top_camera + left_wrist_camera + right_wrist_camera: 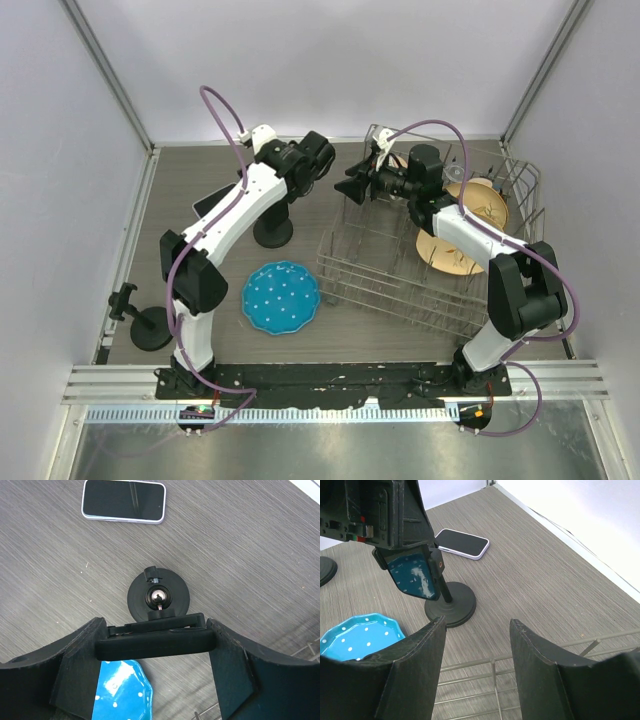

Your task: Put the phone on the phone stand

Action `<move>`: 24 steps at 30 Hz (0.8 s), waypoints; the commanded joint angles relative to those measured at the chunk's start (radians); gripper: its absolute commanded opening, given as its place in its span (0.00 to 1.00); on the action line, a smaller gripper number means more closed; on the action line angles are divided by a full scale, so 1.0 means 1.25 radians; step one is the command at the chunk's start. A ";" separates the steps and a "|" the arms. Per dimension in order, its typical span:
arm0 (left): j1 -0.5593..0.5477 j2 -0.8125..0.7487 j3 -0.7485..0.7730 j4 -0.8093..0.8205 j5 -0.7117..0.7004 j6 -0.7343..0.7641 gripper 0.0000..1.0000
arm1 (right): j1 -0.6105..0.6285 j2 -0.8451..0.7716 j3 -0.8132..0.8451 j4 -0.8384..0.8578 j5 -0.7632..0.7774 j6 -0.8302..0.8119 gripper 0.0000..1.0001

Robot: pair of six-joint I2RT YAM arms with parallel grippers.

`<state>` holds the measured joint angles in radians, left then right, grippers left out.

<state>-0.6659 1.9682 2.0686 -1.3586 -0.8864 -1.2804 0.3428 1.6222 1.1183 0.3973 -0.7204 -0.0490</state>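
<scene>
The phone (pixel 123 501) lies flat and face up on the table, beyond the phone stand (pixel 158 597), whose round black base sits on the wood-grain surface. My left gripper (pixel 156 626) hangs over the stand. Its two fingers press against both ends of the stand's black holder bar (pixel 152 644). In the right wrist view the phone (pixel 462 543) lies behind the stand (pixel 451 605), whose glossy holder face mirrors the blue plate. My right gripper (pixel 477 622) stands open and empty above the rack's edge, to the right of the stand.
A blue dotted plate (pixel 280 297) lies in front of the stand. A wire dish rack (pixel 400 290) holding wooden plates (pixel 485 205) fills the right side. A second black stand (pixel 140 320) sits near the left wall.
</scene>
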 commanded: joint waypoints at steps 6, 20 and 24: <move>0.001 -0.023 0.009 -0.236 -0.081 -0.008 0.00 | -0.004 -0.012 0.004 0.045 -0.005 0.004 0.59; 0.131 -0.190 -0.015 0.217 -0.064 0.447 0.00 | -0.004 -0.004 0.002 0.047 0.001 0.002 0.59; 0.198 -0.188 0.003 0.343 -0.047 0.547 0.00 | -0.004 0.008 0.010 0.048 -0.002 0.009 0.59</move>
<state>-0.5022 1.8019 2.0087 -1.1748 -0.8635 -0.7898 0.3428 1.6245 1.1179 0.3977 -0.7193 -0.0490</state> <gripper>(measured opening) 0.784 0.589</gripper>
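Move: Beneath the left hand, which already grips the phone and holder at the top of the phone stand, the stand's round base is about 20 cm down, some 2 cm ahead and 1 cm to the left. The white phone lies on the table about 8 cm ahead of this hand and 15 cm to its left; the blue plate is about 15 cm back and 1 cm to the right. From the right hand, the stand's base is level, about 16 cm left and 22 cm below. Keeping its grip across the phone and holder, the left hand barely stirs at first, then speeds up to the left by about 7.5 cm while rising some 5.5 cm, carrying the phone stand away from the dish rack. The wrist tips its left side up by under 10 degrees and turns slightly clockwise; the fingers don't open. ##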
